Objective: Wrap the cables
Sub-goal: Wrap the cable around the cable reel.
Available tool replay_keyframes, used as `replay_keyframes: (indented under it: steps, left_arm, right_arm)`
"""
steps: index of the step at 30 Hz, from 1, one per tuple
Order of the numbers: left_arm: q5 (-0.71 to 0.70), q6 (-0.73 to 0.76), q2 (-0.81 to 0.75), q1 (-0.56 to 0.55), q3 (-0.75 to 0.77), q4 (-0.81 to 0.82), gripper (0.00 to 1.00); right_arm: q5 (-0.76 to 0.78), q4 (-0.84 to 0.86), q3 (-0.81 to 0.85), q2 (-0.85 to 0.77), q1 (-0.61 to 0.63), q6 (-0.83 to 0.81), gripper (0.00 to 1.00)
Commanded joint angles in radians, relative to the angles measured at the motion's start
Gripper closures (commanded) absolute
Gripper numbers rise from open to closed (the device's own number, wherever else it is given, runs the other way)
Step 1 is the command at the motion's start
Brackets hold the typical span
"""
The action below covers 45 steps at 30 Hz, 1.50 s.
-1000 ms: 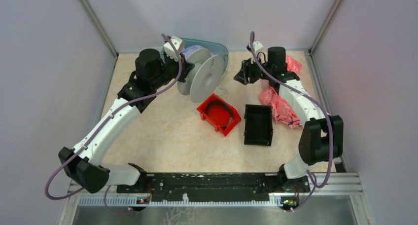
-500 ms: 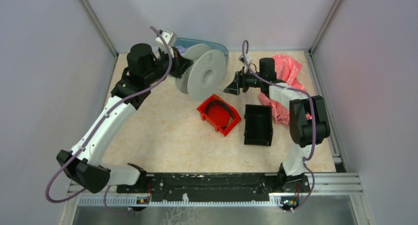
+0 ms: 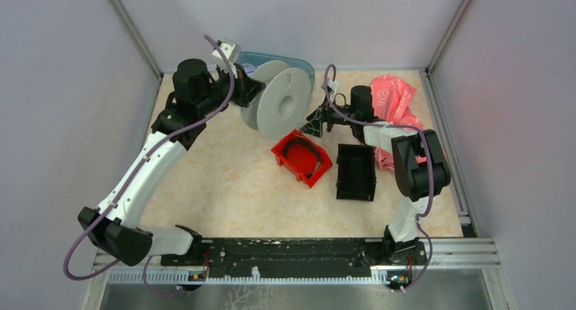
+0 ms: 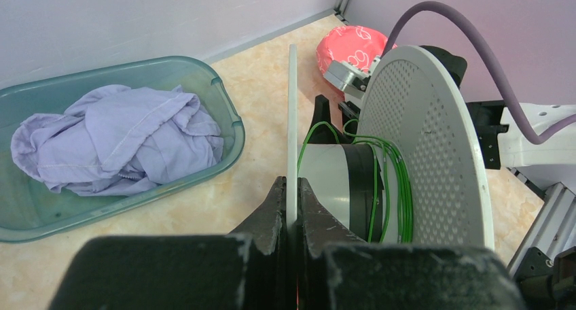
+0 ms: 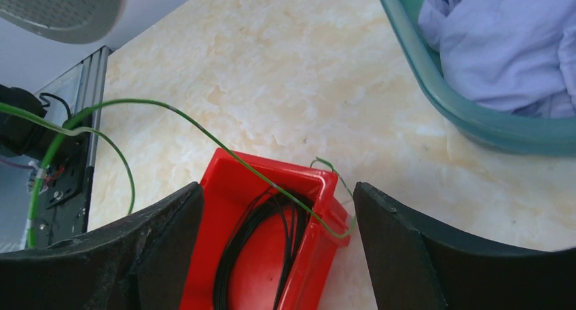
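A white spool (image 3: 278, 106) is held up over the back of the table. My left gripper (image 4: 292, 184) is shut on the thin edge of one flange; from above it sits at the spool's left (image 3: 248, 92). Thin green cable (image 4: 402, 194) is wound loosely round the spool's hub. A loose green strand (image 5: 234, 156) runs over the table and across the corner of a red bin (image 5: 309, 262). My right gripper (image 5: 277, 187) hangs open above that bin with the loose green strand between its fingers; in the top view it is just right of the spool (image 3: 314, 125).
The red bin (image 3: 302, 157) holds a coil of thin black wire (image 5: 224, 269). A black bin (image 3: 355, 172) stands to its right. A pink bag (image 3: 390, 96) lies at the back right. A teal basin (image 4: 227, 113) with lilac cloth sits behind the spool.
The right arm has swung left, from by the pink bag to over the red bin, and its jaws have opened wider. The left gripper has turned the spool slightly, still gripping the flange.
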Motion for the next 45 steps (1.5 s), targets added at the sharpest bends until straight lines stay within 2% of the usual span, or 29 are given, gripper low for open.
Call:
replay_keyframes:
  steps: [1,8,11,14,19,21,24,29,36,45]
  left_arm:
    - [0.036,-0.031,-0.006,0.014,0.044,0.059,1.00]
    - [0.060,-0.058,-0.001,0.039,0.038,0.067,1.00]
    - [0.064,-0.069,-0.001,0.048,0.032,0.070,1.00]
    - [0.070,-0.082,-0.002,0.058,0.022,0.076,1.00]
    - [0.064,-0.107,-0.008,0.086,0.017,0.083,1.00]
    - [0.044,-0.114,-0.010,0.094,0.024,0.082,1.00]
    - [-0.012,-0.127,-0.007,0.104,0.046,0.070,1.00]
    - [-0.047,-0.192,0.011,0.143,0.091,0.063,1.00]
    - [-0.115,-0.244,0.022,0.161,0.112,0.048,1.00]
    - [-0.352,-0.258,0.041,0.165,0.160,-0.018,1.00]
  right_arm:
    - [-0.034,0.162,0.023,0.025,0.025,0.019,0.18]
    - [-0.073,0.242,0.042,0.073,0.054,0.098,0.18]
    - [-0.080,0.297,0.035,0.083,0.058,0.159,0.26]
    - [-0.089,0.337,0.038,0.092,0.058,0.217,0.45]
    - [-0.085,0.343,0.037,0.082,0.050,0.265,0.89]
    - [-0.068,0.319,0.032,0.062,0.042,0.261,1.00]
    - [-0.030,0.225,0.031,0.021,0.029,0.216,1.00]
    - [0.075,-0.031,0.052,-0.047,0.025,0.063,1.00]
    - [0.157,-0.217,0.048,-0.109,0.025,-0.059,1.00]
    - [0.244,-0.564,0.081,-0.205,0.070,-0.351,1.00]
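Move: The green cable hangs slack between the right hand's open fingers and about 3 cm to its left. The red bin lies some 8 cm back and 12 cm below that hand; the reel hangs about 6 cm left, 3 cm back and 17 cm above it. From the left hand, which holds the reel by its rim, that stretch of cable is about 9 cm right, 2 cm ahead and 22 cm below. Right hand reaches left, pinches the cable, pulls right some 4 cm; left hand carries the reel left-forward. ##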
